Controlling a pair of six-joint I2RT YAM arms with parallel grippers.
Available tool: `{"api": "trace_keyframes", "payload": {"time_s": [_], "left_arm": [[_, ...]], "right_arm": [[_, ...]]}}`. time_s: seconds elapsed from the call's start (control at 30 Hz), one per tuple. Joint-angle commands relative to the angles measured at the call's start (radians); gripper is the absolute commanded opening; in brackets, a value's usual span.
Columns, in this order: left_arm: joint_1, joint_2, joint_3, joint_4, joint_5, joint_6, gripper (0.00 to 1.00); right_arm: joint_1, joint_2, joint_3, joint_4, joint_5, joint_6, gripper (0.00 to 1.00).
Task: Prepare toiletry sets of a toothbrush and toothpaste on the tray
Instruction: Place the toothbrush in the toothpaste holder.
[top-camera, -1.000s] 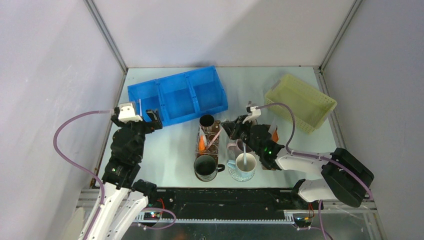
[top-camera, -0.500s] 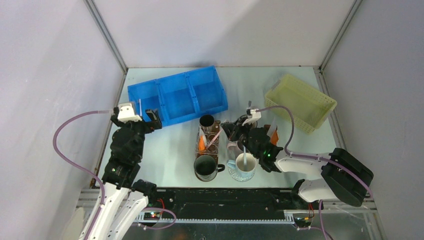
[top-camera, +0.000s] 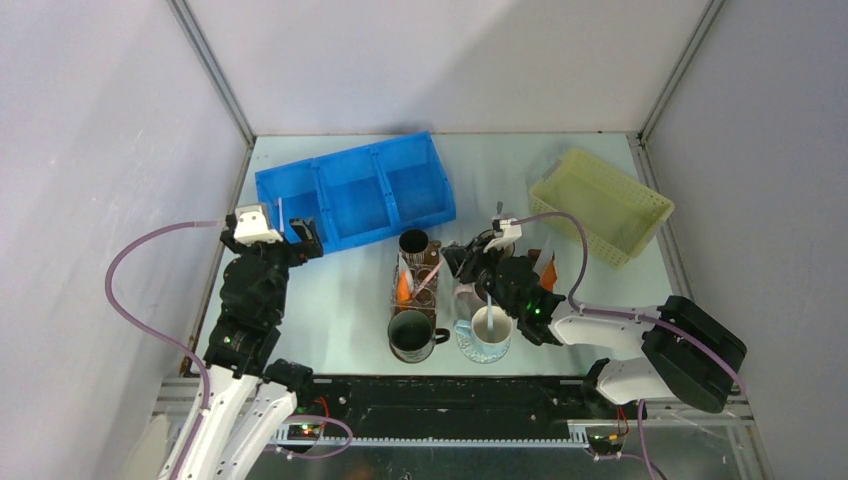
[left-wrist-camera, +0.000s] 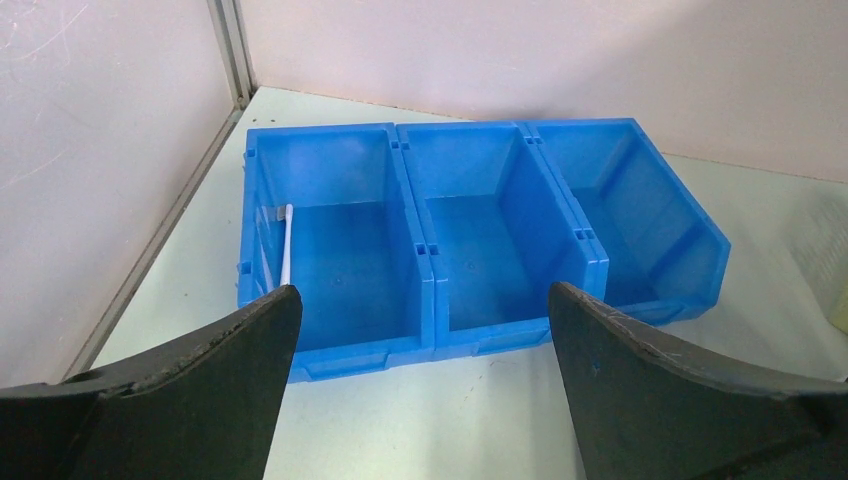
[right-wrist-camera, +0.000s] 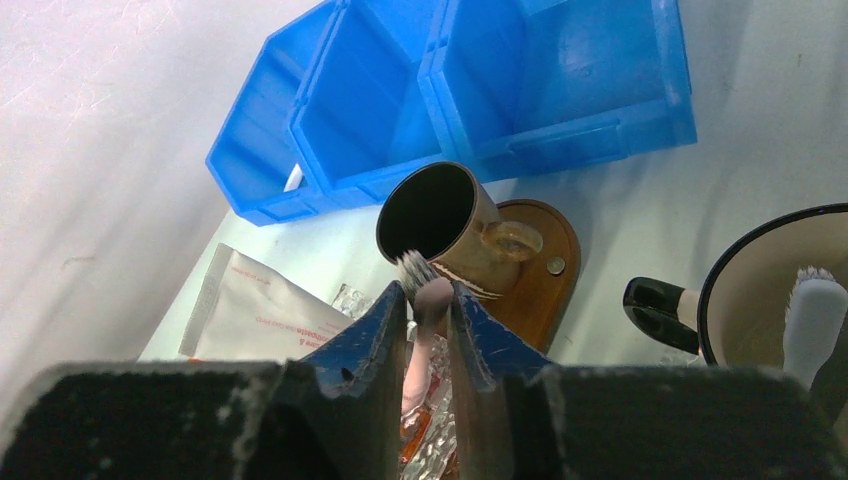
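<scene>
The tray (top-camera: 355, 190) is a blue three-compartment bin (left-wrist-camera: 415, 200). One white toothbrush (left-wrist-camera: 286, 245) leans in its left compartment. My left gripper (left-wrist-camera: 425, 330) hangs wide open and empty in front of that bin. My right gripper (right-wrist-camera: 428, 290) is over the clear box of supplies, its jaws a narrow gap apart. A pale pink toothbrush (right-wrist-camera: 432, 300) stands between them, bristles at the tips; a sliver of space shows beside its handle. An orange toothpaste tube (top-camera: 402, 288) lies in the clear box.
A brown mug (right-wrist-camera: 440, 215) lies on a wooden lid just beyond the jaws. A dark mug (top-camera: 410, 332) and a white mug (top-camera: 490, 325) holding a brush stand near the front edge. A yellow basket (top-camera: 600, 205) sits at the back right. A white printed packet (right-wrist-camera: 260, 310) lies to the left.
My right gripper has shifted slightly nearer over the clear box and its jaws have parted a little around the pink toothbrush. The left arm has not moved.
</scene>
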Motion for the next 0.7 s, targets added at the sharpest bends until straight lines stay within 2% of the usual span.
{"api": "trace_keyframes", "payload": {"time_s": [0.0, 0.1, 0.37, 0.67], "left_arm": [[0.012, -0.006, -0.009, 0.042, 0.019, -0.018, 1.00], [0.016, -0.006, -0.009, 0.041, 0.018, -0.019, 1.00], [0.024, -0.004, -0.010, 0.044, 0.027, -0.020, 1.00], [0.031, 0.000, -0.009, 0.043, 0.039, -0.023, 1.00]], "right_arm": [[0.008, 0.001, 0.000, 0.024, 0.031, -0.003, 0.27], [0.008, -0.001, -0.002, 0.024, 0.028, -0.004, 0.31], [0.008, -0.013, -0.007, 0.034, 0.027, -0.021, 0.36], [0.007, -0.079, -0.007, 0.022, 0.026, -0.081, 0.65]]}}
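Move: The pink toothbrush already leans in the clear toothpaste holder, its head between the right fingers as they loosen; its middle is about 4 cm back, 5 cm left and 7 cm below. From that hand, the holder is 5 cm back, 7 cm left and 12 cm down; the brown mug 3 cm ahead, 7 cm left; the white mug 2 cm ahead, 9 cm right, both 11 cm lower. From the left hand, the brush is roughly 26 cm right, 3 cm back and 18 cm below. The pink toothbrush is left leaning in the holder as the right fingers, already parting around its head, open from a narrow gap to a bit over half of their range. The right hand stays in place, pointing forward and left without turning, then just begins to lift, about 0.5 cm. ##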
